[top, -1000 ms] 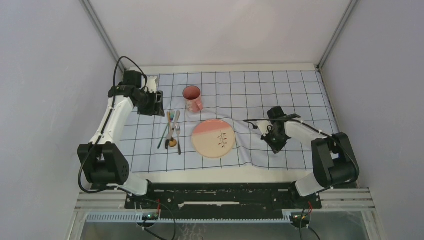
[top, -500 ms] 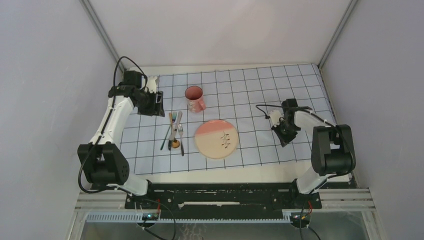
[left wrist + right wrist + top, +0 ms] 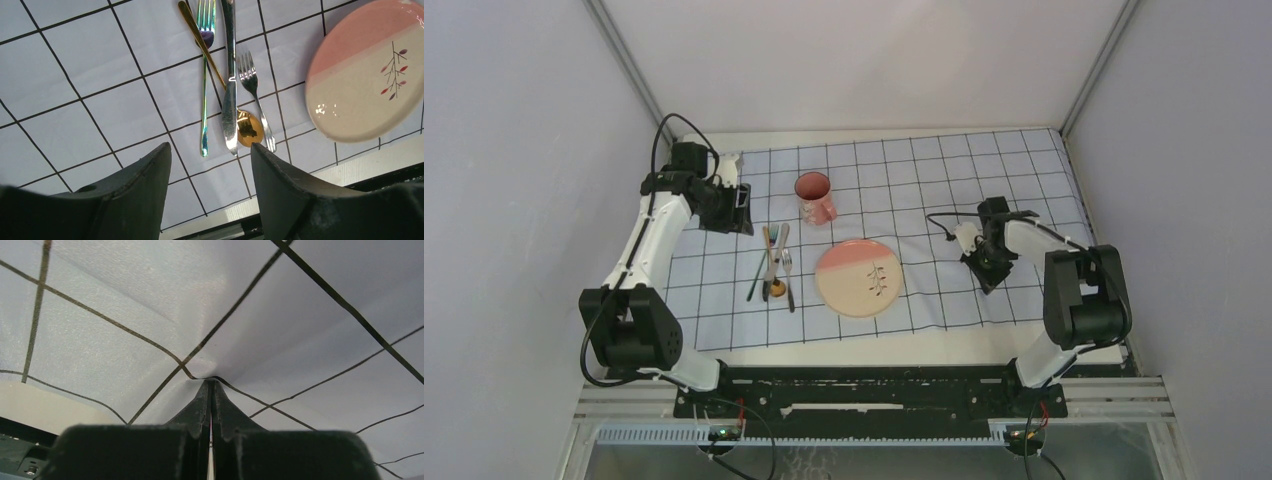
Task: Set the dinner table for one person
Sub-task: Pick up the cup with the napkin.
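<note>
A pale-blue gridded cloth [image 3: 924, 190] covers most of the cream dinner table [image 3: 854, 346]. On the cloth lie a pink-and-cream plate [image 3: 858, 279], a pink mug [image 3: 812, 197] and a cluster of cutlery [image 3: 773, 266]. My left gripper [image 3: 742, 208] hovers open over the cloth's left side. In its wrist view the gripper [image 3: 210, 147] has nothing between its fingers, and beyond it lie a knife [image 3: 229, 75], a gold spoon [image 3: 247, 128] and two forks. My right gripper [image 3: 990, 277] is shut on a pinched fold of the cloth [image 3: 150, 300], which puckers at the gripper's [image 3: 210, 382] tips.
Grey walls enclose the table on three sides. The arm bases and a black rail [image 3: 864, 385] run along the near edge. A strip of bare tabletop shows in front of the cloth's near hem.
My right gripper has pulled the cloth rightward, then eased back a little. The rumple beside the plate has flattened. Plate and cutlery slid slightly right with the cloth. The left arm stayed still.
</note>
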Motion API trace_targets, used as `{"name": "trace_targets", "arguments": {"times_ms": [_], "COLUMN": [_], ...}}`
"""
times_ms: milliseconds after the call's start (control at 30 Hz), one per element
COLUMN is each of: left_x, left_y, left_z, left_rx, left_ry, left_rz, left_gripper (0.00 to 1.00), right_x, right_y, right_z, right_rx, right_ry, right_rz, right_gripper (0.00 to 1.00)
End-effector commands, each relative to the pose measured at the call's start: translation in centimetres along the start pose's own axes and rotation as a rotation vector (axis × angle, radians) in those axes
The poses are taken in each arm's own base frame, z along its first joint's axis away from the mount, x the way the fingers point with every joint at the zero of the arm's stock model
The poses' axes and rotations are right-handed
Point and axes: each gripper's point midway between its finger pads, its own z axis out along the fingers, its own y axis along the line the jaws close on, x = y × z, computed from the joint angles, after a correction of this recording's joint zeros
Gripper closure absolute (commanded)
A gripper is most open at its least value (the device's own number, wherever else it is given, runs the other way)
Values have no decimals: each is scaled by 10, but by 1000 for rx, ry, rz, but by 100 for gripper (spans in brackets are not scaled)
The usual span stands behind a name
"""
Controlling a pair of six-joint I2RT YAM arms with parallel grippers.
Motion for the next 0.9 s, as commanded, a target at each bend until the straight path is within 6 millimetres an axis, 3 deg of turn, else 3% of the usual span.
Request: {"name": "trace_targets", "arguments": {"times_ms": [0,167,333,467,533,600,633,767,867], "left_x": [1,2,4,6,8,10,10,8,3], "left_y": [-7,-9,-11,-11,-11,-11,-10,-7,-4], "left_z": [-10,-10,-14,-16,-15,-13,-12,-7,-6], "left_rx": [22,29,34,34,33,32,30,10,-6], "left_ry": [-29,-30,-32,-37,-34,-30,-29,-40,-48], "left_rz": [28,31,36,37,36,36,35,12,-15], "left_gripper": [36,36,36,36,36,36,35,36,36], "right_x": [2,10,4,-4,-11,-24,-33,-81,-123], "right_y": [23,29,-14,-30,-32,-33,-33,-31,-17], "right_z": [-4,0,-5,-15,-23,-36,-45,-88,-115], "right_rx": [-56,-59,91,89,87,90,89,95,87], "right_ry": [-9,8,-8,-31,-53,-104,-139,-282,-364], "right_rz": [-2,-6,12,55,61,56,53,39,15], "right_gripper": [100,100,100,99,84,70,68,70,69]}}
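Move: The right hand's shut fingertips are still on the tablecloth, directly beneath them. From that hand the cup stands about 24 cm ahead and 45 cm left; the plate is some 4 cm ahead and 34 cm left, and the cutlery lies roughly 15 cm back and 11 cm left of the cup. From the left hand the cup is around 14 cm ahead, 15 cm right and 12 cm below. Right hand edges back, then right, part-opens and rises off the tablecloth, about 7 cm up and forward. ##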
